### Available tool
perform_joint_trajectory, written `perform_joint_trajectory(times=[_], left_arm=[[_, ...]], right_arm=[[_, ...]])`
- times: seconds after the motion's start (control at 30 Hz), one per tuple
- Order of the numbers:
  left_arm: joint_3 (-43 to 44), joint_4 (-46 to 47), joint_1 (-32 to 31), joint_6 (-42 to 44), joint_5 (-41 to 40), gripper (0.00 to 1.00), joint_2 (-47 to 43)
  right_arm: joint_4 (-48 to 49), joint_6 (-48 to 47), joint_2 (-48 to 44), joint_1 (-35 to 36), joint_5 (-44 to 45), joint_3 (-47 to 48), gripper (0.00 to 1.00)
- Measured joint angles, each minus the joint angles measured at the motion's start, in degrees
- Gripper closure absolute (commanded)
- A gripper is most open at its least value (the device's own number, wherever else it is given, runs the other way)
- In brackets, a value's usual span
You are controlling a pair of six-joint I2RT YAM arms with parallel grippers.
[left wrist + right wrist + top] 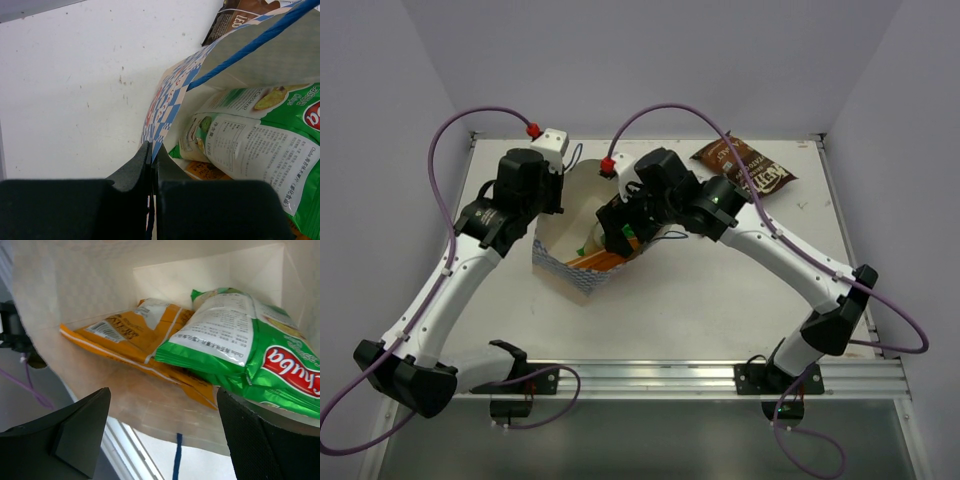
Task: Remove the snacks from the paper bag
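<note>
The paper bag (563,268) stands upright in the middle of the table, its mouth facing up. My left gripper (548,190) (151,148) is shut on the bag's checked rim (167,107), beside a blue cord handle (250,46). My right gripper (620,238) (162,412) is open at the mouth, with nothing between its fingers. Inside lie an orange snack packet (132,335) (206,171) and, partly on top of it, the green-and-white Chuba packet (240,347) (252,145). A dark brown packet (745,165) (240,15) lies outside on the table's far right.
A small white block (556,140) with a red cable plug is part of my left arm. An aluminium rail (650,378) runs along the near edge by the arm bases. Walls close in the table on three sides.
</note>
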Motion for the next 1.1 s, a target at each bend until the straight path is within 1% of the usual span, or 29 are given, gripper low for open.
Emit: perform_joint_trajectory(times=[0.1,0.23,0.37,0.47,0.6,0.7,0.87,1.1], left_arm=[[0.0,0.0,0.0,0.0,0.1,1.00,0.0],[0.0,0.0,0.0,-0.4,0.2,1.00,0.0],[0.0,0.0,0.0,-1.2,0.2,1.00,0.0],[0.0,0.0,0.0,-2.6,0.2,1.00,0.0],[-0.1,0.0,0.0,-4.6,0.3,1.00,-0.3],[-0.2,-0.1,0.0,-5.8,0.3,1.00,-0.8],[-0.9,-0.1,0.0,-7.3,0.3,1.00,-1.8],[-1.7,0.0,0.0,-9.1,0.3,1.00,-2.6]], right_arm=[[-0.9,-0.1,1.1,0.0,2.5,0.9,0.11],[-4.1,2.3,5.3,0.0,8.5,7.0,0.10],[-9.6,10.2,8.4,-0.3,17.8,14.1,0.06],[-12.8,17.5,7.9,-1.1,22.2,15.3,0.05],[-15.1,25.6,7.6,-2.9,23.2,14.5,0.05],[-15.7,30.2,7.6,-3.9,23.4,12.0,0.05],[-15.6,35.8,8.1,-4.4,22.8,8.0,0.07],[-14.1,41.2,8.9,-5.0,22.4,4.9,0.09]])
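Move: The green chips bag lies inside the paper bag, about 8 cm ahead of the right hand, 2 cm to its right and some 10 cm below. The orange snack bag is partly under it, roughly 2 cm ahead of the right hand, 3 cm left and 13 cm down. From the left hand, which already pinches the paper bag's left rim, the green chips bag is about 3 cm ahead, 14 cm right and 10 cm below. Swing the open right gripper forward and right, about 6 cm each way and nearly level, turning it some 50 degrees clockwise so the fingers face forward over the green chips bag; then lower it into the paper bag towards those chips, tipping the fingers further down. Keep the fingers wide open. Hold the rim pinched with the left gripper, letting that hand roll slightly, left side down. ##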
